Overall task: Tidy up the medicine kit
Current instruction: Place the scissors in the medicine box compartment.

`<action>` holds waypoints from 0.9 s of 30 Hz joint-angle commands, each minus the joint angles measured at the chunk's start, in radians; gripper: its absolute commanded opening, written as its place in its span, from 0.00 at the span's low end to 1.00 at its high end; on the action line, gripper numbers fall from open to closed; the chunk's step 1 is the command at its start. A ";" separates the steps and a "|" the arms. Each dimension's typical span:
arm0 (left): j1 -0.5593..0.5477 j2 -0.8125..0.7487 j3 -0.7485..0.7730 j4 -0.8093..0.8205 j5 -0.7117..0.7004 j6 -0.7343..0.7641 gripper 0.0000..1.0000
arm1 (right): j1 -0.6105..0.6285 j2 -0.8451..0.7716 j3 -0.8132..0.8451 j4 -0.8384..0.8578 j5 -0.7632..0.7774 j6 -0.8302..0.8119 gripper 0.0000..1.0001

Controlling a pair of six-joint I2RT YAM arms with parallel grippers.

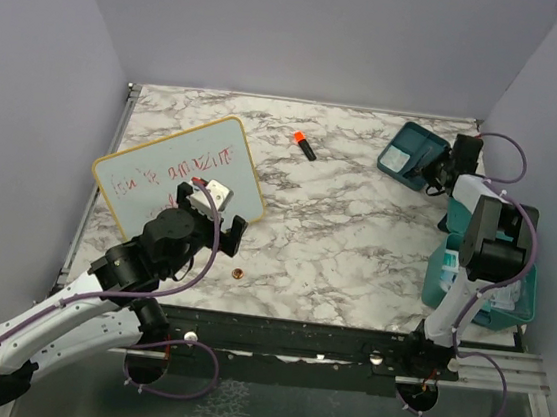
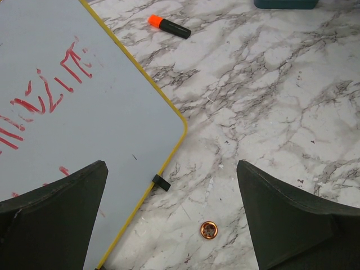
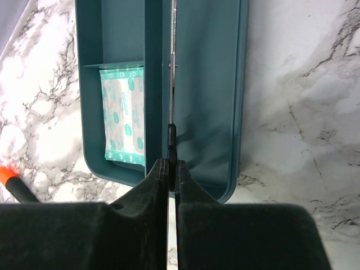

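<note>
The medicine kit's teal divided tray point(image 1: 407, 143) lies at the back right of the table, and its rim point(image 3: 242, 84) fills the right wrist view. A white-and-green patterned packet point(image 3: 122, 115) lies in its narrow compartment. My right gripper point(image 3: 171, 163) is shut on a thin metal tool with a black end point(image 3: 172, 84), seen edge-on, which reaches out over the tray's wide compartment. The kit's teal case point(image 1: 525, 297) sits at the right edge, mostly hidden behind the right arm. My left gripper point(image 2: 171, 166) hangs open and holds nothing above the corner of the whiteboard.
A yellow-framed whiteboard point(image 1: 177, 172) with red scribbles lies at the left. A black marker with an orange cap point(image 1: 304, 144) lies at the back middle. A small copper-coloured disc point(image 2: 208, 229) rests on the marble below the left gripper point(image 1: 212, 219).
</note>
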 commanded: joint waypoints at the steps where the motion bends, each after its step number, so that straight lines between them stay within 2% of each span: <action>1: -0.004 0.000 -0.013 0.017 -0.033 0.014 0.99 | -0.007 0.042 -0.011 -0.013 -0.106 -0.039 0.01; 4: -0.004 -0.003 -0.014 0.016 -0.042 0.015 0.99 | -0.007 0.030 -0.038 0.006 -0.105 -0.040 0.04; 10: -0.006 -0.004 -0.019 0.019 -0.052 0.018 0.99 | -0.010 0.025 0.014 -0.076 -0.036 -0.077 0.28; 14: -0.005 0.008 -0.018 0.021 -0.051 0.022 0.99 | -0.010 -0.017 0.045 -0.138 0.045 -0.104 0.37; 21: -0.005 0.026 -0.020 0.020 -0.067 0.025 0.99 | -0.005 -0.052 0.119 -0.261 0.085 -0.154 0.40; 27: -0.004 0.031 -0.010 0.015 -0.159 0.026 0.99 | 0.005 -0.135 0.038 -0.242 -0.047 -0.115 0.40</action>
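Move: The scissors, still pinched by the handles with their blades pointing out over the table, are going into the long right-hand compartment, whose middle lies about 7 cm ahead of the right hand and 4 cm below. The packet in the next compartment lies some 8 cm ahead and 10 cm left; the green box's lid lies roughly 8 cm back and 19 cm right. From the left hand the long compartment is about 36 cm ahead, 57 cm right and 22 cm below. The scissors' handles are let go at the near end of the long compartment: the right hand eases about 1 cm down and 1.5 cm back while its fingers open to somewhat under half their range. The hand then drifts right and lifts about 3 cm from its lowest point, fingers tipped some 5 degrees further down and now clear of the handles. ##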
